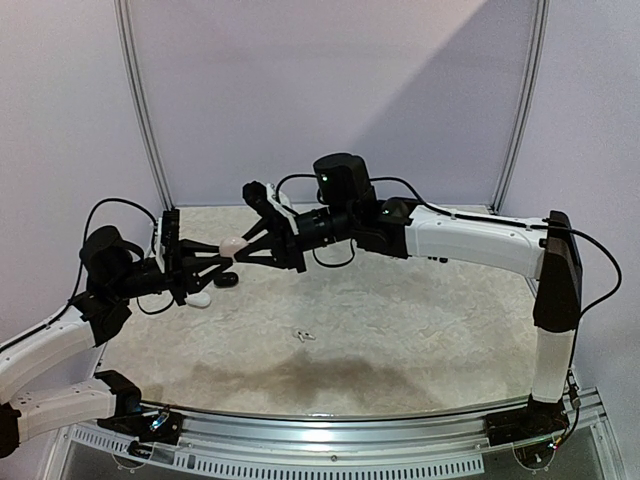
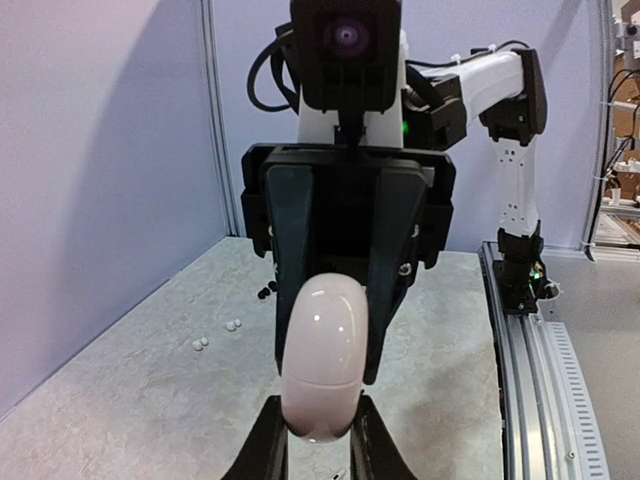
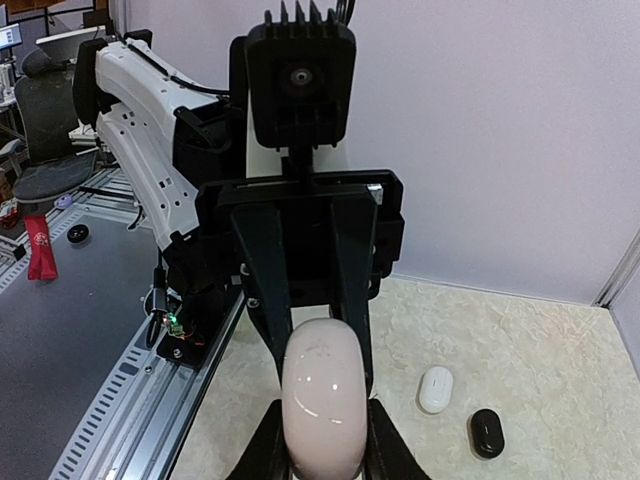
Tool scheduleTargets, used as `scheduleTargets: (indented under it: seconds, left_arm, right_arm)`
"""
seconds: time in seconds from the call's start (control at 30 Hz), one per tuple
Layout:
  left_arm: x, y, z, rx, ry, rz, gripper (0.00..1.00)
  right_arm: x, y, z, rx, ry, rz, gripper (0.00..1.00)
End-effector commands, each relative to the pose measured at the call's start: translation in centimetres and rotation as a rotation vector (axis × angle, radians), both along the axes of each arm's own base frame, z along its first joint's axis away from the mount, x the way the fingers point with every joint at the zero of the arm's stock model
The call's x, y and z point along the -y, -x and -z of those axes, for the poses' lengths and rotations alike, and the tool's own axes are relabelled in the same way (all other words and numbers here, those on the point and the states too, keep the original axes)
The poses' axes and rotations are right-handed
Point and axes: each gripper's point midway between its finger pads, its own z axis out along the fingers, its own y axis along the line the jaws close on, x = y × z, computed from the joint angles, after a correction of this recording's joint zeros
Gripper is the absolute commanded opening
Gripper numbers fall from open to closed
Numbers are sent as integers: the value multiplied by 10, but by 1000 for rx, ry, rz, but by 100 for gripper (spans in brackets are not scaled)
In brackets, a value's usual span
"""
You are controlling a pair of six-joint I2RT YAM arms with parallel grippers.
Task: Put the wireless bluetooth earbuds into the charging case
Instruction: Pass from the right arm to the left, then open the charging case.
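A pale pink charging case (image 1: 232, 243) hangs in the air between both arms, lid closed. My left gripper (image 2: 318, 428) is shut on one end of the pink case (image 2: 322, 355), and the right gripper's dark fingers (image 2: 290, 240) clamp the far end. In the right wrist view my right gripper (image 3: 325, 445) is shut on the pink case (image 3: 325, 400). Tiny white earbuds (image 2: 200, 343) lie in pairs on the table, with a black pair (image 2: 268, 290) further back. From above, the left gripper (image 1: 222, 260) and right gripper (image 1: 243, 252) meet at the case.
A white case (image 3: 436, 389) and a black case (image 3: 487, 433) lie on the marbled tabletop (image 1: 400, 330) below the left gripper. A small white piece (image 1: 303, 336) lies mid-table. Walls enclose the back, and a metal rail (image 1: 330, 430) runs along the near edge.
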Motion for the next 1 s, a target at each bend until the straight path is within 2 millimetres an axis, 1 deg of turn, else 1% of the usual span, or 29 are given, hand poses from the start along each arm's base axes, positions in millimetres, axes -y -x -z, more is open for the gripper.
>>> scheduleTargets:
  seconds: [0.0,0.03,0.07,0.1,0.17,0.37,0.5,0.67,0.87,0.97]
  left_arm:
    - [4,9,-4,73,-5,33,0]
    - [4,9,-4,85,-8,28,0]
    - [3,9,-4,99,-14,26,0]
    - [3,10,-2,115,-24,27,0]
    - [3,11,1,148,-44,25,0]
    - [4,13,14,219,-124,37,0]
    - [3,14,29,215,-184,39,0]
    - [3,16,43,243,-246,51,0]
    - [2,17,50,269,-278,55,0]
    - [2,19,52,270,-279,61,0]
  right_arm:
    - [-7,-10,7,-15,19,54,21]
    - [-7,-13,7,-16,18,68,33]
    - [-8,-14,6,-17,17,79,42]
    - [-7,-17,4,-16,12,92,48]
    - [-7,-19,3,-21,12,109,53]
    - [-8,-24,3,-19,14,141,54]
    - [-8,-29,0,-12,9,164,52]
    - [-8,-32,-1,-13,14,181,51]
    - [-6,-38,-2,-42,20,188,50]
    - [-3,-42,2,-60,28,197,50]
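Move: The pink charging case is held edge-on between both grippers, its middle about 2 cm to the right of the left hand point, 2 cm to the left of the right one, and about 1 cm above both. Some 29 cm below the left hand, the black case lies about 16 cm ahead and 10 cm left, the white case about 10 cm ahead and 16 cm left, and the white earbuds roughly level and 12 cm right. Open the right gripper wide to free its pinch, easing it about 1 cm forward so its rear finger stays against the pink case's lid side. Keep the left gripper shut on the case, roll it some 20 degrees, forward side up, fingertips dipping, and lower both hands together about 3 cm. ##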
